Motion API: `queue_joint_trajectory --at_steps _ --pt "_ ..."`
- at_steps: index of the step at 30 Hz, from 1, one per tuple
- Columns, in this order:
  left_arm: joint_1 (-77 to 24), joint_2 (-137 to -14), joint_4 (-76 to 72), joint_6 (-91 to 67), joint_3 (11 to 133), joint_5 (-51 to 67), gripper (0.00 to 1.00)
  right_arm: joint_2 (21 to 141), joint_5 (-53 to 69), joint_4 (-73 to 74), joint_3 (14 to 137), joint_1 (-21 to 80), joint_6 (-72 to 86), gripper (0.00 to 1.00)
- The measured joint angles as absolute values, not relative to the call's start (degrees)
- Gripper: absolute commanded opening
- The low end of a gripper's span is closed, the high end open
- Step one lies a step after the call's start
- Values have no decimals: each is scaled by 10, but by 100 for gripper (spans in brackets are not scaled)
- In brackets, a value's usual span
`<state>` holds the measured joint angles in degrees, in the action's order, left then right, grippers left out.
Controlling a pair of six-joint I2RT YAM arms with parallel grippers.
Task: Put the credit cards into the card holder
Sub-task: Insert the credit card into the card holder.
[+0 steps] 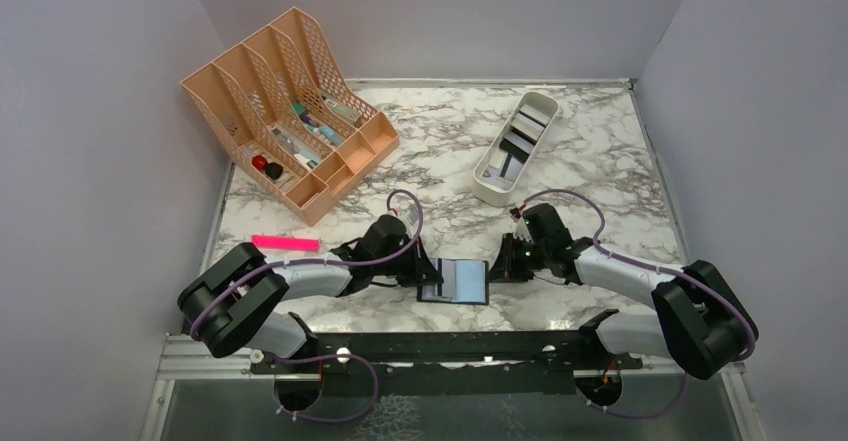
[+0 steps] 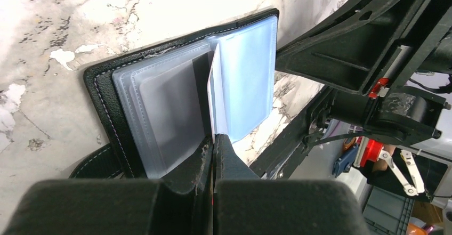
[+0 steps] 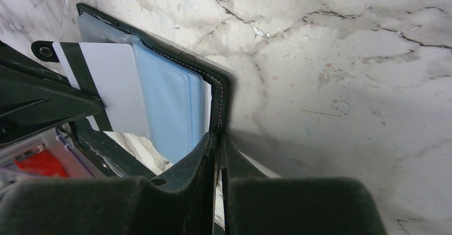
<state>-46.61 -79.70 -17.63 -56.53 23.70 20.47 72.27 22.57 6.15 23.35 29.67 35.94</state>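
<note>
The black card holder [image 1: 456,282] lies open near the front edge between both arms, its clear sleeves showing [image 2: 165,112]. My left gripper [image 2: 214,139] is shut on a white credit card with a dark stripe [image 3: 114,83]. In the left wrist view that card is edge-on [image 2: 211,99], standing between the grey left sleeves and the blue right sleeves. My right gripper [image 3: 218,139] is shut on the holder's stitched right cover edge [image 3: 219,104]. From above, the left gripper [image 1: 428,277] and right gripper [image 1: 497,267] flank the holder. I cannot tell whether the card's edge is inside a sleeve.
A white tray [image 1: 490,187] holding more cards [image 1: 520,143] stands at the back right. A peach mesh desk organizer [image 1: 262,61] with small items sits at the back left. A pink marker [image 1: 285,243] lies just behind the left arm. Walls close in three sides.
</note>
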Motion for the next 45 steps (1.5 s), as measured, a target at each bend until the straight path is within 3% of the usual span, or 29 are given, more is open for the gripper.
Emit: queue_joint_trajectory --at_steps 32,45 --pt "-479 -846 -192 -559 259 225 2 712 227 49 223 297 360 13" --pt "-493 -852 -169 -565 277 211 41 707 227 52 223 297 360 14"
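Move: The left fingers already pinch the card. The blue pocket it goes into, on the holder's right leaf, has its middle about 6 cm to their right, 1 cm ahead and 3 cm below. The holder's left leaf lies almost under this hand, 1 cm ahead, 1 cm left and 4 cm down. The right gripper, shut on the holder's right edge, is some 10 cm right, 2 cm ahead and 3 cm lower; from it the pocket is about 4 cm to the left, level fore and aft. Feed the card into the blue pocket with the left gripper: ease it rightward about 2 cm in all, sinking about 1 cm and drawing slightly back towards the base, with the wrist nearly still. Near the end of the push, open the fingers to about a third and let go of the card. Keep the right gripper still, pinching the holder's right edge. ##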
